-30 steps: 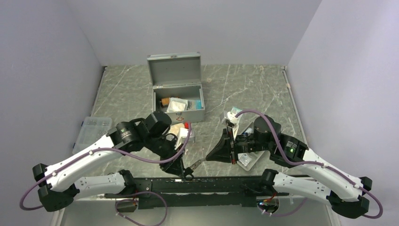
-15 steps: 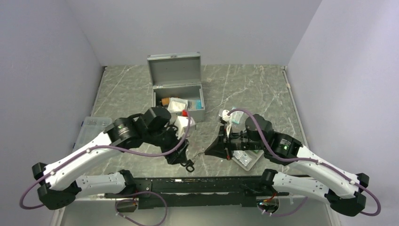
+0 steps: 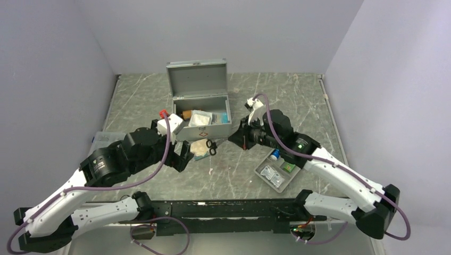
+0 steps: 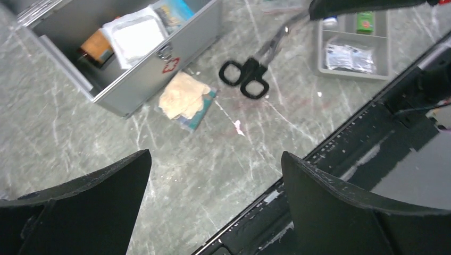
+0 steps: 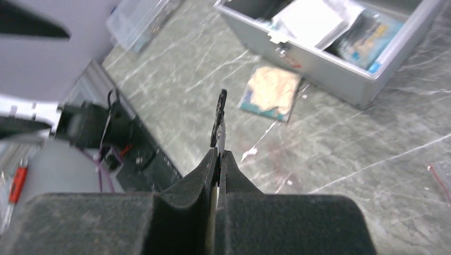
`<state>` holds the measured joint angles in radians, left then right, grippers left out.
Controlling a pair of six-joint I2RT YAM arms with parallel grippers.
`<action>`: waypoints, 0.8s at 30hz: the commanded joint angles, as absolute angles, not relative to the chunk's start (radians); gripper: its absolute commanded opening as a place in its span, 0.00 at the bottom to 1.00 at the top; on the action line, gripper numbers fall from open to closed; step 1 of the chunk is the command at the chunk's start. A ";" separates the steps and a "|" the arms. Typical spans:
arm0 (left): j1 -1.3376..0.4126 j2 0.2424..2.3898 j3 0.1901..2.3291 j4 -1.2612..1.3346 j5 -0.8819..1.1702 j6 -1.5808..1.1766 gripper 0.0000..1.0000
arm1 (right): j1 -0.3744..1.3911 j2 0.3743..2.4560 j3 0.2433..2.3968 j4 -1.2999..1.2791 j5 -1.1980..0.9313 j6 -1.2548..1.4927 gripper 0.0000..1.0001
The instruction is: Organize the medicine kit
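Note:
The medicine kit [image 3: 205, 132] is a silver-grey metal case standing at the back middle with its lid up, packets inside. My right gripper [image 3: 233, 139] is shut on the blades of black-handled scissors [image 3: 213, 146], which hang in the air just in front of the kit's right corner. In the right wrist view the scissors [image 5: 219, 119] stick out edge-on past the right gripper [image 5: 218, 154], over the table before the kit [image 5: 330, 69]. My left gripper [image 4: 215, 170] is open and holds nothing; it looks down on the scissors [image 4: 245, 79] and the kit [image 4: 178, 45] from the near left.
A beige packet [image 3: 199, 149] lies on the table against the kit's front. A shallow grey divided tray [image 3: 264, 171] with small packets sits at the right. A clear plastic box [image 3: 103, 142] lies at the left edge. The black rail [image 3: 223, 207] runs along the near edge.
My left gripper has opened, let go of the scissors and drawn back to the left. My right gripper has carried the scissors from the near edge up towards the kit.

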<state>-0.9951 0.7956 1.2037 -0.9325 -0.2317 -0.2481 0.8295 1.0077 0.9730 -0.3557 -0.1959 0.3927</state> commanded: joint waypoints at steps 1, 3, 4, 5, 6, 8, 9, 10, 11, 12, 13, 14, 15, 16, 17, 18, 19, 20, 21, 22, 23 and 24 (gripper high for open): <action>-0.993 0.736 1.141 -0.880 -0.361 -0.299 0.99 | 0.770 1.096 1.061 -0.185 -0.107 0.496 0.00; -0.992 0.713 1.118 -0.872 -0.381 -0.308 0.99 | 0.746 1.171 1.099 -0.157 -0.088 0.537 0.00; -0.993 0.703 1.108 -0.870 -0.391 -0.312 0.99 | 0.734 1.208 1.118 -0.146 -0.086 0.561 0.00; -0.993 0.692 1.099 -0.866 -0.399 -0.315 0.99 | 0.724 1.248 1.137 -0.134 -0.086 0.582 0.00; -0.993 0.678 1.089 -0.857 -0.402 -0.315 0.99 | 0.717 1.284 1.154 -0.118 -0.086 0.592 0.00; -0.992 0.651 1.066 -0.838 -0.385 -0.317 0.99 | 0.714 1.364 1.193 -0.102 -0.071 0.607 0.00; -0.994 0.639 1.058 -0.827 -0.371 -0.316 1.00 | 0.711 1.404 1.213 -0.092 -0.070 0.615 0.00; -0.993 0.628 1.051 -0.818 -0.357 -0.319 0.99 | 0.709 1.442 1.233 -0.086 -0.066 0.625 0.00; -0.993 0.618 1.043 -0.812 -0.347 -0.319 0.99 | 0.706 1.477 1.248 -0.076 -0.064 0.640 0.00; -0.993 0.611 1.036 -0.807 -0.340 -0.322 0.99 | 0.705 1.511 1.262 -0.062 -0.064 0.652 0.00; -0.993 0.605 1.033 -0.806 -0.334 -0.322 0.99 | 0.703 1.541 1.276 -0.049 -0.057 0.663 0.00; -0.992 0.601 1.029 -0.804 -0.329 -0.322 0.99 | 0.702 1.573 1.290 -0.035 -0.053 0.672 0.00; -0.993 0.598 1.026 -0.803 -0.321 -0.324 0.99 | 0.699 1.605 1.310 -0.028 -0.050 0.676 0.00; -0.993 0.592 1.021 -0.803 -0.317 -0.325 0.99 | 0.700 1.638 1.335 -0.031 -0.042 0.683 0.00; -0.992 0.587 1.017 -0.806 -0.314 -0.327 0.99 | 0.700 1.672 1.356 -0.028 -0.039 0.691 0.00; -0.993 0.579 1.010 -0.806 -0.311 -0.329 0.99 | 0.699 1.701 1.374 -0.019 -0.035 0.697 0.00; -0.993 0.571 1.004 -0.807 -0.309 -0.331 0.99 | 0.698 1.735 1.388 -0.011 -0.038 0.706 0.00; -0.992 0.563 0.998 -0.808 -0.306 -0.332 0.99 | 0.697 1.769 1.408 -0.008 -0.047 0.714 0.00; -0.992 0.554 0.991 -0.810 -0.305 -0.333 0.99 | 0.696 1.803 1.436 -0.011 -0.056 0.721 0.00; -0.993 0.546 0.985 -0.812 -0.304 -0.334 0.99 | 0.696 1.835 1.450 -0.011 -0.062 0.729 0.00; -0.993 0.538 0.982 -0.815 -0.307 -0.336 0.99 | 0.695 1.873 1.458 -0.005 -0.074 0.740 0.00; -0.992 0.531 0.980 -0.818 -0.308 -0.337 0.99 | 0.695 1.898 1.463 -0.005 -0.089 0.754 0.00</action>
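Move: The right hand holds the scissors by the blades; the open medicine kit's middle lies about 20 cm ahead of it, 12 cm to its left and 19 cm below. In the kit, the brown bottle is some 23 cm ahead and 21 cm left of that hand; on the table, the beige gauze pad is roughly 5 cm ahead and 15 cm left. From the left hand the kit is about 27 cm ahead, 7 cm right and 22 cm below. Keeping its grip on the scissors, the right hand sweeps 20 cm forward and 9 cm left, sinking over the kit. ##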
